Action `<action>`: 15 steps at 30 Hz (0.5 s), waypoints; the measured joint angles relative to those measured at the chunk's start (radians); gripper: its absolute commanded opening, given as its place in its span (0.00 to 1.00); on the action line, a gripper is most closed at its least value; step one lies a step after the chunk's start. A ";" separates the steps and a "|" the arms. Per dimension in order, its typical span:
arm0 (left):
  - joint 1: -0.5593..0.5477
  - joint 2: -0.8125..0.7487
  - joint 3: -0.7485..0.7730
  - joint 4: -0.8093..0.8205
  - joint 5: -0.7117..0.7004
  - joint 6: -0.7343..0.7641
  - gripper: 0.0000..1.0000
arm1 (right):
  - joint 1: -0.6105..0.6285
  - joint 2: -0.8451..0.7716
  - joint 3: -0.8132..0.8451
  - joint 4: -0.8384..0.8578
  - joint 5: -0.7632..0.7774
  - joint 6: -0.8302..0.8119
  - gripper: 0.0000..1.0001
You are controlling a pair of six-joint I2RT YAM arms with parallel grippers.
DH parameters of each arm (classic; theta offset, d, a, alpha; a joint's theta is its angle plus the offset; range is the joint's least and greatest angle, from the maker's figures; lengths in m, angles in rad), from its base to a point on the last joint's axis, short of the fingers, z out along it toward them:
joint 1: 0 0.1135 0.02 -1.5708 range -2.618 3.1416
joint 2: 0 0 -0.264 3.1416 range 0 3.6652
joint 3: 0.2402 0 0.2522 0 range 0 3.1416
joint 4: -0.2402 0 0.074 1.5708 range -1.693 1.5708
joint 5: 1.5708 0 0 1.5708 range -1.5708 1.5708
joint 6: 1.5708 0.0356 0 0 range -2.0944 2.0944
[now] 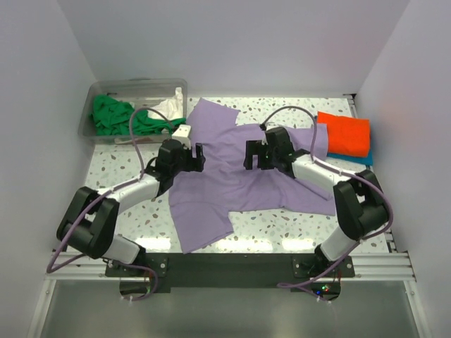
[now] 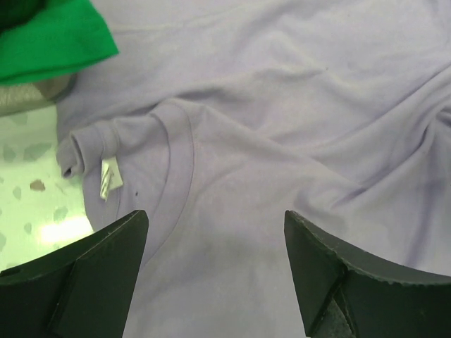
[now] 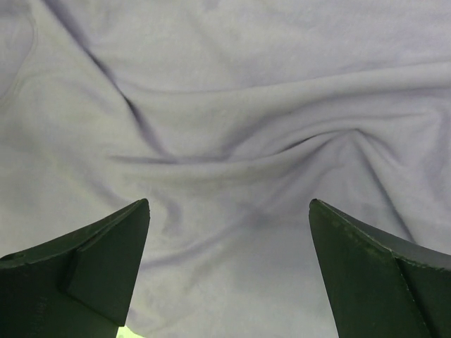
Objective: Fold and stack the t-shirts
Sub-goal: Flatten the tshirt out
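A lavender t-shirt (image 1: 232, 169) lies spread and wrinkled across the middle of the table. My left gripper (image 1: 198, 158) hovers open over its left part, near the collar (image 2: 176, 169) and a white label (image 2: 109, 179). My right gripper (image 1: 248, 155) is open above the creased cloth (image 3: 232, 141) right of centre. Nothing sits between either pair of fingers. A folded orange t-shirt (image 1: 347, 134) rests on a blue one (image 1: 356, 158) at the back right. Green (image 1: 116, 116) and white (image 1: 169, 108) t-shirts lie bunched in the tub.
A clear plastic tub (image 1: 106, 90) stands at the back left by the wall. White walls close in on the left, back and right. Speckled tabletop (image 1: 268, 229) shows along the near edge in front of the lavender shirt.
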 measured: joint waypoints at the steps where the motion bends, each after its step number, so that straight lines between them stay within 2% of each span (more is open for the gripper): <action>1: 0.000 -0.011 -0.018 0.001 -0.001 -0.007 0.83 | 0.003 -0.003 -0.011 0.006 -0.005 0.001 0.98; 7: 0.000 0.019 -0.085 -0.003 0.003 -0.045 0.85 | 0.014 0.012 -0.074 0.031 -0.048 0.008 0.98; 15: 0.015 0.157 -0.058 0.047 0.034 -0.069 0.87 | 0.014 0.089 -0.049 0.035 -0.051 0.005 0.98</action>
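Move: The purple shirt lies spread under both my hands. Its middle is about 13 cm to the right of my left hand, 3 cm nearer me and 8 cm below; its near sleeve is some 22 cm straight back from that hand, and the grey bin 18 cm ahead and 19 cm left. From my right hand the shirt's middle is 4 cm back, 2 cm left and 6 cm down, with the folded orange shirt 8 cm ahead and 26 cm right. Both my hands come down onto the shirt, easing back towards me as they sink: the left about 7 cm down and 3 cm back, the right some 5 cm down and 2 cm back. Their open fingertips meet the cloth, the left hand tipping about 10 degrees further down, and the left then starts forward again by about a centimetre. ##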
